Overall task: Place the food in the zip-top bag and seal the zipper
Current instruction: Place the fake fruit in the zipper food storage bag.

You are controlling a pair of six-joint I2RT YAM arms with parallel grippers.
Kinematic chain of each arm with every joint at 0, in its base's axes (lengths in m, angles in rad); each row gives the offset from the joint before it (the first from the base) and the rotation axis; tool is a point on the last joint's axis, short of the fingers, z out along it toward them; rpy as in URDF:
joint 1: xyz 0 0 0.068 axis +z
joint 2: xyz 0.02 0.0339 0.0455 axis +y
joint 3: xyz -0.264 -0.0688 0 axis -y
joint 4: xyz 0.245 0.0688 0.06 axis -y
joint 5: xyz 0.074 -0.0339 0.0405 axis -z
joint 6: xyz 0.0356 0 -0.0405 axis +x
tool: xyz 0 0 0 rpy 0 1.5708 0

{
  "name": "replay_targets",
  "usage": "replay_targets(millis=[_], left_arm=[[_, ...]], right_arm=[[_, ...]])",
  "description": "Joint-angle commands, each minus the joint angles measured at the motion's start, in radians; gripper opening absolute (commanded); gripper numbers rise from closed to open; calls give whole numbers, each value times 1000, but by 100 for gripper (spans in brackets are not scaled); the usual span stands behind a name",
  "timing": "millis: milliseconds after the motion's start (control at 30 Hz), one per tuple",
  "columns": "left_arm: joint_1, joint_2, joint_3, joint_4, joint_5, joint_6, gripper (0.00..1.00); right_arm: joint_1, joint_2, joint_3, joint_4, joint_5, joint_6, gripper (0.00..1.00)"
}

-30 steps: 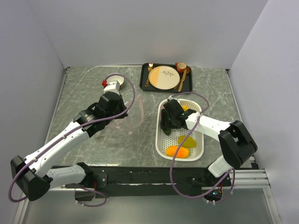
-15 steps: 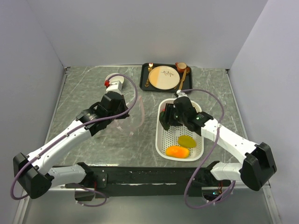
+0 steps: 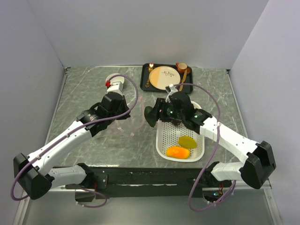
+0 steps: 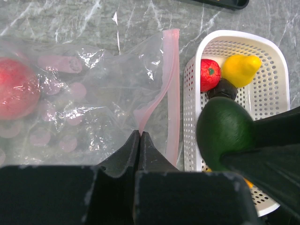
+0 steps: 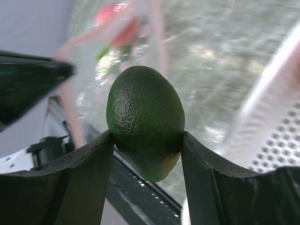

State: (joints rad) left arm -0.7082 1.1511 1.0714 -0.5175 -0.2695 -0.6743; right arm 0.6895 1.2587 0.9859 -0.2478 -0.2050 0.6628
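The clear zip-top bag (image 4: pixel 93 89) lies on the marble table, its pale pink zipper (image 4: pixel 174 84) facing the basket and a red-pink fruit (image 4: pixel 16 89) inside. My left gripper (image 4: pixel 139 133) is shut on the upper lip of the bag's mouth, also seen from above (image 3: pixel 123 117). My right gripper (image 5: pixel 146 136) is shut on a dark green avocado (image 5: pixel 145 119), held in the air between basket and bag mouth (image 3: pixel 150 115). The white basket (image 3: pixel 159 136) holds an orange piece (image 3: pixel 178 152), a yellow-green piece (image 3: pixel 187 141), a strawberry (image 4: pixel 209 75) and a yellow piece (image 4: pixel 240 69).
A black tray (image 3: pixel 189 86) with a plate (image 3: pixel 164 77), cutlery and a small cup (image 3: pixel 182 67) stands at the back of the table. Grey walls close in the left, back and right sides.
My right gripper has lifted the avocado out of the basket and carried it left toward the bag's mouth. The left gripper has kept its hold on the bag's lip.
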Motion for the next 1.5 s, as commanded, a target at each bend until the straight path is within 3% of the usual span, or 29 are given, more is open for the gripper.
replay_targets(millis=[0,300,800,1000,1167,1267,1467], left_arm=[[-4,10,-1,39,30,-1,1],[-4,9,13,27,41,18,1],[-4,22,15,40,105,35,1],[-4,13,33,37,81,32,1],[-4,-1,38,36,53,25,1],[-4,1,41,33,38,22,1],[-4,-5,39,27,23,18,1]], right_arm=[[41,56,71,77,-60,23,40],[64,151,68,165,-99,67,40],[67,268,171,148,-114,84,46],[74,281,183,153,-140,61,66],[76,225,151,145,-82,38,92],[73,180,143,121,-41,23,96],[62,67,142,-56,295,12,99]])
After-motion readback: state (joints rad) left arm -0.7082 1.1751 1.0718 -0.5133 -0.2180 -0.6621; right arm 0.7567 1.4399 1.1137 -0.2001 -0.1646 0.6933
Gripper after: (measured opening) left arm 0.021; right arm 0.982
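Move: The right hand already holds the avocado; the bag's mouth lies about 7 cm to its left, level fore and aft and some 6 cm below. In the basket, about 16 cm below, the red fruit is some 7 cm to its right and 1 cm back, the black plum 12 cm right and 3 cm back. From the left hand, still pinching the bag's edge, the mouth's middle is roughly 4 cm right, straight across, and 5 cm below. Right hand takes the avocado about 7 cm left and slightly down into the bag's mouth, opens, backs off. ##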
